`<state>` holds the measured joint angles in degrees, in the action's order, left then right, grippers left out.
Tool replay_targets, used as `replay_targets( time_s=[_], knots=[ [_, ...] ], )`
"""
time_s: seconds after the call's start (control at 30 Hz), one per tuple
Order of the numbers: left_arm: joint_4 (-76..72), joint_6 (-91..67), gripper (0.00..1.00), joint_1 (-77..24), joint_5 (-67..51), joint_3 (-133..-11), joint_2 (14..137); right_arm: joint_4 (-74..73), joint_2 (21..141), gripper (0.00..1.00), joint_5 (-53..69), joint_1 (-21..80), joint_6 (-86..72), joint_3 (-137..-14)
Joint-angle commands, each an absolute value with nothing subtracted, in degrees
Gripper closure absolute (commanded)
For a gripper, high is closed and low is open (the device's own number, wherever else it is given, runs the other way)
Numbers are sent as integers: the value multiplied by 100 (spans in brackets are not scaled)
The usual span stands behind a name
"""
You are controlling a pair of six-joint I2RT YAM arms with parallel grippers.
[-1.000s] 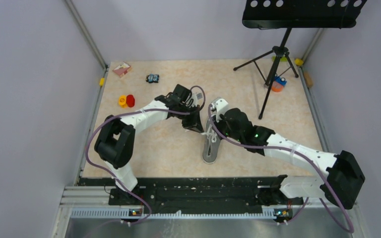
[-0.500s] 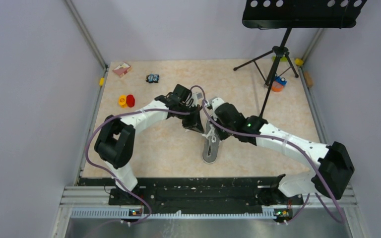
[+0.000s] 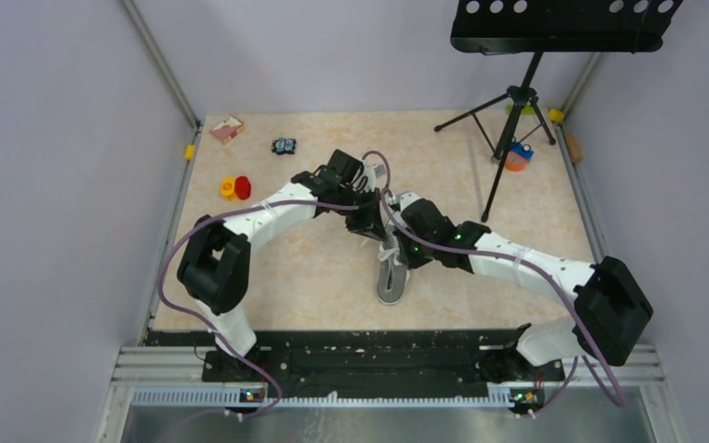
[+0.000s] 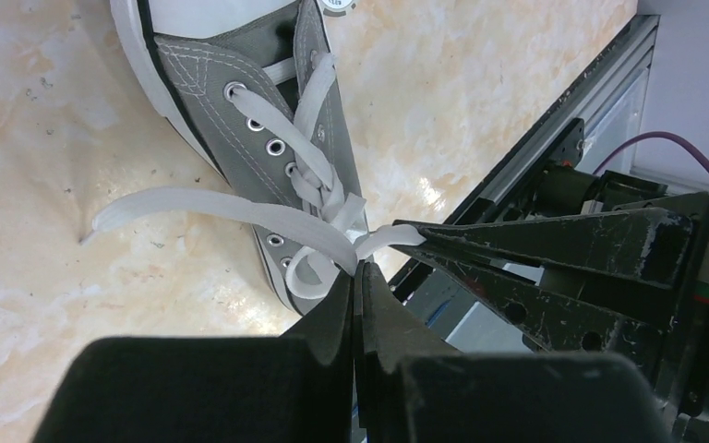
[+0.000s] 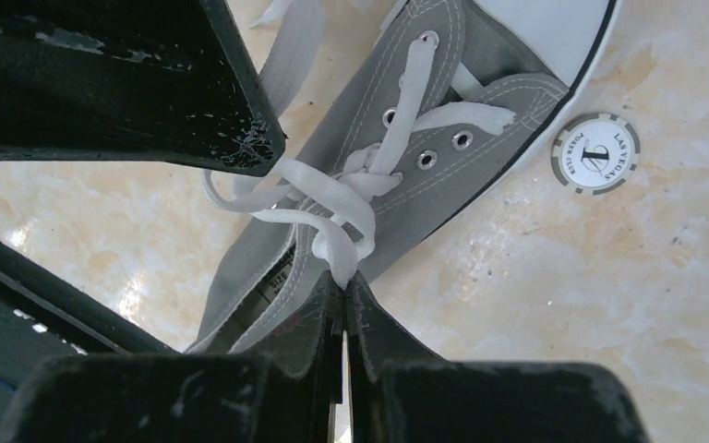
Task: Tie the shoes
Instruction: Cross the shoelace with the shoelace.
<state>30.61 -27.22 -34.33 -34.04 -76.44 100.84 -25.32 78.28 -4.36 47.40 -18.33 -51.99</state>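
Observation:
The shoe is a grey canvas sneaker [image 3: 391, 281] with a white sole, lying mid-table with its toe pointing away from the arm bases. Its white laces [image 4: 240, 208] are half knotted over the eyelets. My left gripper [image 4: 360, 268] is shut on a lace strand just above the knot. My right gripper [image 5: 344, 277] is shut on a lace loop [image 5: 332, 198] over the tongue. Both grippers meet above the lacing, left [image 3: 369, 227] and right [image 3: 393, 244], tips almost touching. A loose lace end trails onto the table to the shoe's side.
A grey poker chip [image 5: 595, 152] lies beside the toe. A music stand's tripod [image 3: 515, 101] stands at the back right with an orange and blue object [image 3: 517, 157] by it. Red and yellow pieces [image 3: 235, 188], a pink box [image 3: 227, 128] and a small dark item [image 3: 283, 146] lie back left.
The right arm has lowered its gripper and turned it a little, still over the lacing beside the left one. The left wrist has shifted slightly up and right. Both stay shut.

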Motion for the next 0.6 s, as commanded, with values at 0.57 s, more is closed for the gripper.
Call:
replay_targets(
  time_s=[0.57],
  knots=[
    [3032, -2645, 100, -3437, -3515, -7768, 10151, -1897, 7812, 70, 184, 4292, -1626, -5091]
  ],
)
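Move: The right gripper holds a lace end shut in its fingers over the shoe. The knot lies about 3 cm ahead of it, 1 cm to its left and 4 cm below. The left fingertips are roughly 6 cm ahead, 4 cm left and 4 cm higher, while the poker chip lies some 6 cm ahead, 7 cm right and 8 cm down. From the left gripper, the knot is about 3 cm back, 3 cm right and 8 cm below. Open the right gripper to about a third and let go of the lace end over the right side of the shoe, easing the hand forward about 1.5 cm towards the knot at nearly the same height. Keep the left gripper still and shut on the other lace. ##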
